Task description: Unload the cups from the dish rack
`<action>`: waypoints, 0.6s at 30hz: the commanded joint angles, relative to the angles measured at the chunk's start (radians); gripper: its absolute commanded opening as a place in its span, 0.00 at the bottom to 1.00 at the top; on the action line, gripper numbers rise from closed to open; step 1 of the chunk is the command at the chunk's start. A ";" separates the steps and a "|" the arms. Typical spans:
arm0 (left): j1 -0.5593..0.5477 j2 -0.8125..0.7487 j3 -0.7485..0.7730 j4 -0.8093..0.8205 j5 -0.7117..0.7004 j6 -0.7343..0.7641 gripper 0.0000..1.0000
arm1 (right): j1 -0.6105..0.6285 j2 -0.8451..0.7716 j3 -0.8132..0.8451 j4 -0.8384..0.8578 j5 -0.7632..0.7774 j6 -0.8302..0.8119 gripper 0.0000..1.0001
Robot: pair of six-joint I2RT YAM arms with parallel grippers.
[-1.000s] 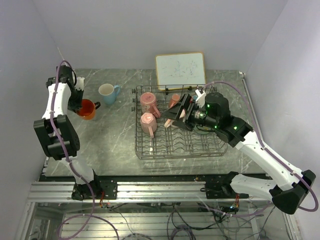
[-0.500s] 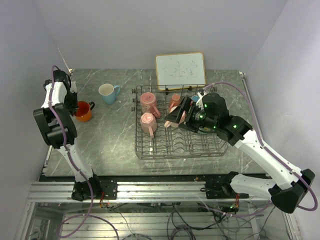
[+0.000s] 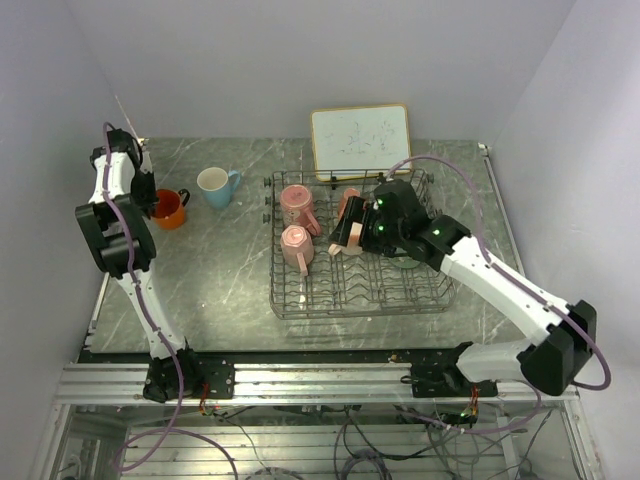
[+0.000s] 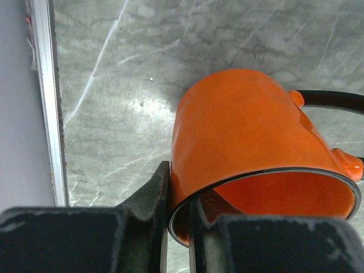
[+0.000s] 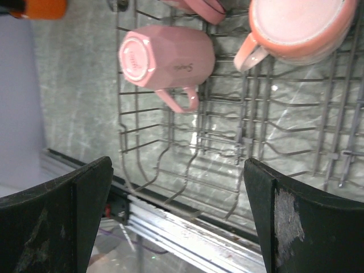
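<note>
My left gripper [image 4: 181, 190] is shut on the rim of the orange-red cup [image 4: 244, 131], one finger outside the wall and one inside. That cup [image 3: 168, 208] is at the table's far left; whether it rests on the marble I cannot tell. A light blue cup [image 3: 214, 183] stands upright beside it. The grey wire dish rack [image 3: 360, 295] holds two pink cups [image 3: 297, 203] [image 3: 297, 246] and a peach cup [image 3: 348, 203]. My right gripper [image 3: 348, 235] hangs open over the rack's middle, holding nothing. In the right wrist view the pink cup [image 5: 165, 57] and peach cup [image 5: 301, 25] lie beyond its fingertips [image 5: 177, 162].
A wood-framed whiteboard [image 3: 360, 140] leans behind the rack. The table's left metal edge rail [image 4: 48, 102] runs close to the orange-red cup. Bare marble [image 3: 215, 270] lies between the rack and the left arm. The aluminium frame [image 3: 330, 380] borders the near edge.
The left arm has drawn back towards the far left corner, carrying the orange-red cup a little farther back. The right arm has come down, keeping its open gripper over the rack's middle.
</note>
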 commanded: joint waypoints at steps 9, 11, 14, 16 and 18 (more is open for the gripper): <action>-0.021 0.015 0.100 -0.004 0.059 -0.013 0.70 | 0.085 0.155 0.035 0.029 0.150 -0.161 0.97; -0.021 -0.021 0.075 0.014 0.058 -0.001 0.85 | 0.114 0.194 0.044 0.037 0.183 -0.176 0.97; -0.020 -0.097 0.045 0.032 0.047 0.024 0.90 | 0.157 0.267 0.074 0.047 0.222 -0.197 0.97; -0.019 -0.146 0.034 0.030 0.038 0.038 0.92 | 0.186 0.310 0.099 0.056 0.245 -0.219 0.97; -0.015 -0.193 0.029 0.020 0.046 0.058 0.99 | 0.208 0.355 0.135 0.052 0.272 -0.241 0.96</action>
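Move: The left hand still grips the wall of the orange cup, whose middle lies about 4 cm right, 1 cm ahead and 2 cm below; the blue cup is roughly 15 cm right, 5 cm ahead, a little lower. From the right hand, the near pink cup in the rack is some 10 cm left, 5 cm ahead and 13 cm down. At the same depth, the peach cup is 7 cm ahead and 2 cm right, the far pink cup 14 cm ahead and 10 cm left. Downward, then down and left, the open right hand sinks about 8 cm and shifts 4 cm left towards the near pink cup, rolling its left side down some 20 degrees and swinging a little counter-clockwise. The left hand eases 2 cm forward while spreading its fingers wide, lets go of the orange cup's wall, then rises 3 cm. ##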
